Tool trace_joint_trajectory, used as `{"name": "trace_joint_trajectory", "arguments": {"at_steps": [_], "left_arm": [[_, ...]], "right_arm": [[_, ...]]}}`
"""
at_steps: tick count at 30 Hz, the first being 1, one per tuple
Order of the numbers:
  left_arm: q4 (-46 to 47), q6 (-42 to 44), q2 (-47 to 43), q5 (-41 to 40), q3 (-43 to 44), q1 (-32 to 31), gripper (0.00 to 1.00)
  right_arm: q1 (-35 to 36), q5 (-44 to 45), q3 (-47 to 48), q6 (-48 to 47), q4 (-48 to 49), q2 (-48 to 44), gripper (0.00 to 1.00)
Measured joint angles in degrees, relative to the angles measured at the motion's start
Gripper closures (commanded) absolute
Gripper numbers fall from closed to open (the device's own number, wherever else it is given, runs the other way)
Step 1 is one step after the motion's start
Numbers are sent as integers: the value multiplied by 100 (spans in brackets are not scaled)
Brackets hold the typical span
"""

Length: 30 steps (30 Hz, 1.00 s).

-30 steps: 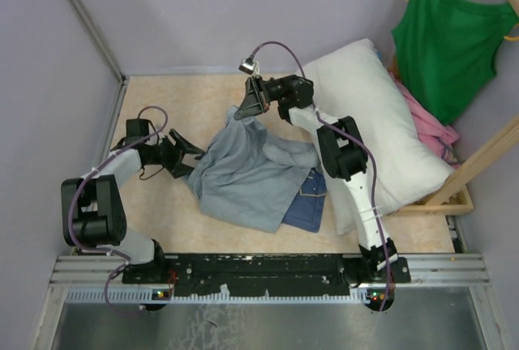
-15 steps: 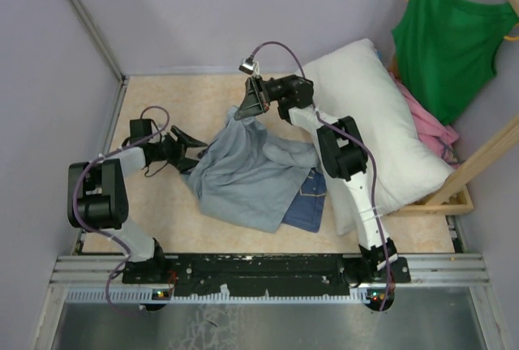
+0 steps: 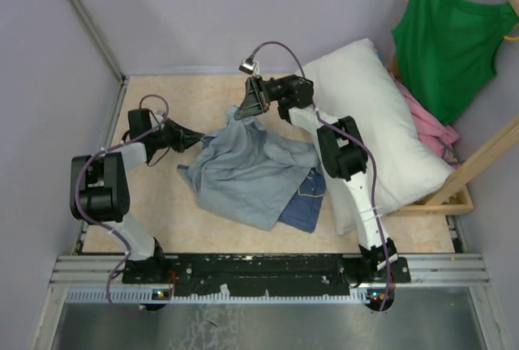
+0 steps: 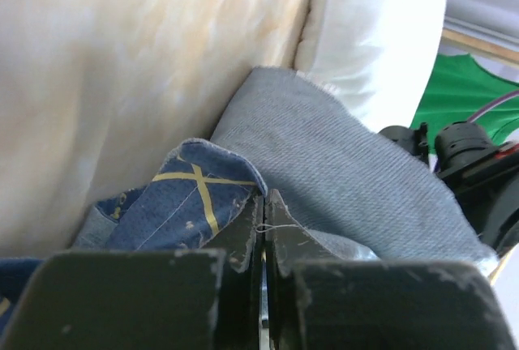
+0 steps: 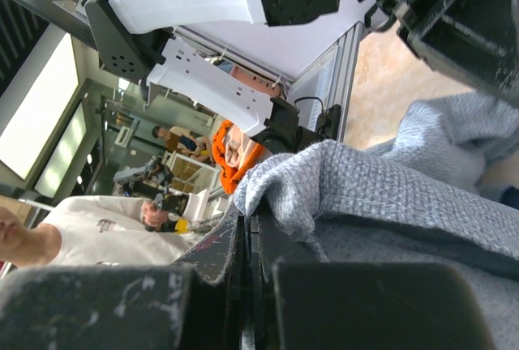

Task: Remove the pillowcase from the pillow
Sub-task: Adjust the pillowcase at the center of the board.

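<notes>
The pillowcase (image 3: 251, 172) lies crumpled in the middle of the table, pale grey-blue side up, with its darker denim face (image 3: 304, 204) showing at the near right. The white pillow (image 3: 381, 131) lies bare at the back right, its near edge against the cloth. My left gripper (image 3: 197, 137) is low at the cloth's left edge, shut on a fold of the pillowcase (image 4: 340, 155); in the left wrist view its tips (image 4: 265, 196) meet at the hem. My right gripper (image 3: 246, 109) holds the far corner lifted, shut on the pillowcase (image 5: 389, 196) with the cloth draped over its tips (image 5: 247, 212).
A green tank top (image 3: 450, 34) hangs on a hanger at the back right, above a pink garment (image 3: 430, 127) and a wooden frame (image 3: 478, 164). Purple walls close in the left and back sides. The arm bases stand on the rail at the near edge.
My left gripper has moved toward the back onto the pillowcase's left edge and closed on it. The cloth's left side has bunched up toward it. The right arm has not moved.
</notes>
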Motion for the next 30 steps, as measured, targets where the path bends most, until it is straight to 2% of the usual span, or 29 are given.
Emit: {"name": "trace_joint_trajectory", "arguments": {"at_steps": [6,11,14,17,20,23,26,27,30], "left_arm": [[-289,221,-17,-142,874,216,100],[-892,647,-328,-619,1241,579,100],[-1156,861,-590,-938,1419,704,100],[-1292,1080,-846,-1305,1759,730,100],[-1294,1355,-1084,-1735,2350,723,100],[-1152,1596,-1257,-2087,2916,726,100],[-925,1864,-1333,-2339,3571,726,100],[-848,1952,-1325,-2367,3768,726,100],[-647,2118,-1215,-2280,4325,726,100]], "right_arm": [[0,-11,155,0,0,44,100],[0,11,343,2,-129,68,100],[0,15,409,-2,-444,83,100],[7,55,682,-256,-1150,118,100],[37,138,1161,-1095,-2465,118,100],[116,302,1545,-2439,-4234,81,100],[262,767,2031,-4734,-7125,24,100],[330,1145,2411,-5646,-8432,33,100],[531,2251,3211,-7656,-10937,7,97]]}}
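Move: The pillowcase is already pinched in both hands. Its spread middle lies about 14 cm to the right of the left hand, 9 cm back and 8 cm below. From the raised right hand, that middle is about 5 cm back, 2 cm to the right and 20 cm down. The board's far left corner lies some 21 cm ahead of the left hand, 22 cm to its left and 10 cm below. The pillow's middle is about 38 cm to the right of the right hand, 3 cm ahead and 20 cm lower. The pillowcase is swept up off the board's middle by the left hand, which keeps its blue denim corner pinched and goes forward and left, then climbs steeply, some 35 cm in all, tipping its fingers upward about 60 degrees. The right hand keeps its grey edge and follows late, about 8 cm left and 5 cm forward, rising slightly before sinking again and turning roughly 20 degrees clockwise. ##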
